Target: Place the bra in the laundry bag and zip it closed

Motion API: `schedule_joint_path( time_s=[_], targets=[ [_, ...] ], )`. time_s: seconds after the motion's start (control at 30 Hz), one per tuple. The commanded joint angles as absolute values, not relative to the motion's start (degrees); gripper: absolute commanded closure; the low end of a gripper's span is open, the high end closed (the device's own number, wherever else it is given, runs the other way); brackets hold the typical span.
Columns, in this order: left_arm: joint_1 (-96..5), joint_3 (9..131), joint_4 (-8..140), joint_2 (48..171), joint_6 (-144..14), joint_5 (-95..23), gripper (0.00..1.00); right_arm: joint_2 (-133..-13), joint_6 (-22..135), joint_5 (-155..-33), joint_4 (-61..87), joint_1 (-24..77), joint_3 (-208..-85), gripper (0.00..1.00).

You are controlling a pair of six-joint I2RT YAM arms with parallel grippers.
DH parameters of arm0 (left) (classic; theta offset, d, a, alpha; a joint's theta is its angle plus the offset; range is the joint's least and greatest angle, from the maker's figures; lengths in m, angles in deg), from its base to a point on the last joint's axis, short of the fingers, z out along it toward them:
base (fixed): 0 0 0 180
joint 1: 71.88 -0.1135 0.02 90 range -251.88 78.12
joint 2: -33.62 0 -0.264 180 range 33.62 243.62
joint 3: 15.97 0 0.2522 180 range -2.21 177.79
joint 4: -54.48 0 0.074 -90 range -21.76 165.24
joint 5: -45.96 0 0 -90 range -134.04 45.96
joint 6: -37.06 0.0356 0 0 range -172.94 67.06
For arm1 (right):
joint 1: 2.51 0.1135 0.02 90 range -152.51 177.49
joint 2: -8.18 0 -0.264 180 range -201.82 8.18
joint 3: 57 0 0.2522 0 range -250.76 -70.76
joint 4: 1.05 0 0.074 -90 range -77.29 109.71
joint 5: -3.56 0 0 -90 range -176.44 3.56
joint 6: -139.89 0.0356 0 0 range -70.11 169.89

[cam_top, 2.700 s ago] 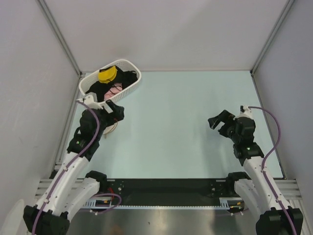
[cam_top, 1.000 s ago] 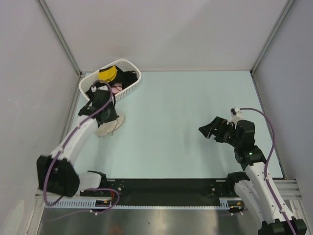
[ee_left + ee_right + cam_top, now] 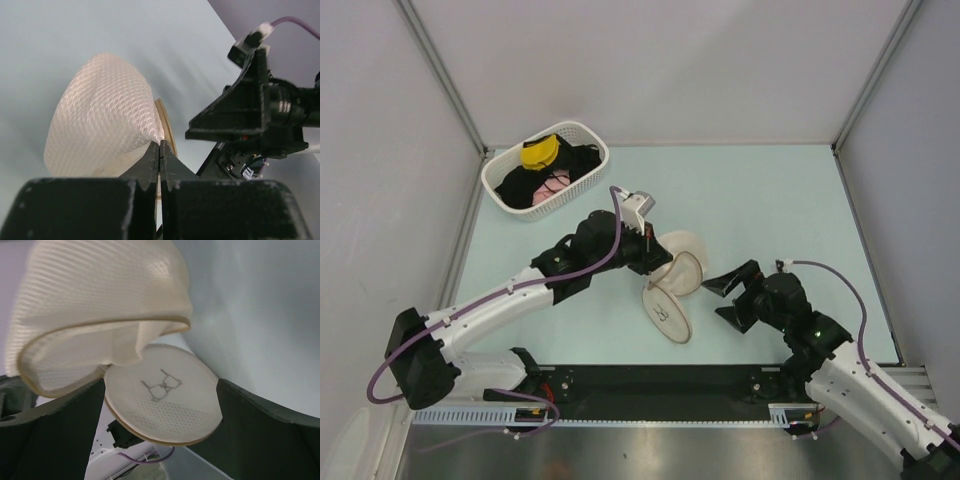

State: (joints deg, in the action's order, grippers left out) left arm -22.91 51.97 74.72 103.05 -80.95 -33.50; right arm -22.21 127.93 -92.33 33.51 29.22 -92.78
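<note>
The laundry bag (image 3: 676, 285) hangs open over the middle of the table, a cream mesh dome (image 3: 102, 120) above and a flat half with a dark bra icon (image 3: 161, 390) below. My left gripper (image 3: 655, 266) is shut on the bag's rim, its tips (image 3: 160, 146) pinching the mesh edge. On the bag's right my right gripper (image 3: 728, 298) stands open, and the icon half lies in front of its fingers (image 3: 260, 425), not yet between them. The yellow bra (image 3: 540, 152) lies in the basket at the back left, away from both grippers.
The white slotted basket (image 3: 588, 131) sits in the back left corner with black and pink garments beside the bra. Grey walls close the table on the left, back and right. The arm bases and a black rail run along the near edge.
My left arm has carried the bag from beside the basket to the table's middle, where it now hangs open. My right gripper has moved left and down, up to the bag.
</note>
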Motion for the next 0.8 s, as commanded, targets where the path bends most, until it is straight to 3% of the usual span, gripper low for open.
schedule_joint_path(
  time_s=[0.0,0.07,0.2,0.4,0.43,0.57,0.77],
  targets=[
    [-22.05,53.6,71.23,102.08,-81.24,-34.99,1.0,-25.37,132.64,-84.33,29.44,38.17,-91.24,0.0],
    [-22.05,53.6,71.31,101.91,-81.24,-34.9,1.0,-28.63,123.42,-91.33,15.19,39.15,-89.76,0.0],
    [-21.96,53.52,71.49,101.56,-81.42,-34.64,1.0,-35.58,106.86,-99.45,2.96,43.89,-90.27,0.0],
    [-21.96,53.51,72.02,101.82,-81.94,-34.38,1.0,-42.43,91.21,-94.54,1.98,53.21,-92.29,0.0],
    [-21.96,53.69,72.1,101.91,-82.47,-34.29,1.0,-43.66,89.89,-92.0,4.43,54.35,-94.38,0.05],
    [-21.96,54.48,73.15,102.78,-85.37,-35.43,1.0,-47.89,82.78,-87.59,5.69,61.37,-97.57,0.06],
    [-22.05,57.21,77.73,106.48,-95.21,-39.21,1.0,-51.05,80.04,-80.38,-1.68,66.66,-96.34,0.0]
  ],
)
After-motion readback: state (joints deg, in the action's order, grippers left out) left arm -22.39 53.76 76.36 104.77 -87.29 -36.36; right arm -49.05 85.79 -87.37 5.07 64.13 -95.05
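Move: The bag's lid, the round flap with the bra logo, hangs some 10 cm to the right hand's left, about 2 cm back and 4 cm lower. The mesh body of the bag is roughly 9 cm ahead of that hand and 7 cm left, about level in height; the left gripper, pinching the bag, is about 5 cm ahead of it, 10 cm left and 9 cm up. From the left hand, the lid lies some 7 cm back, 13 cm below and neither left nor right. The lid of the hanging bag is what the wide-open right gripper goes for, sweeping about 13 cm left and 8 cm back to the lid's lower, base-side rim, with a dip of some 3 cm early on. Its fingers swing from forward-left to mostly left as the gripper rolls strongly, and stay open without closing on the lid. The left hand stays put and keeps its pinch on the bag, turning only slightly at the end. ##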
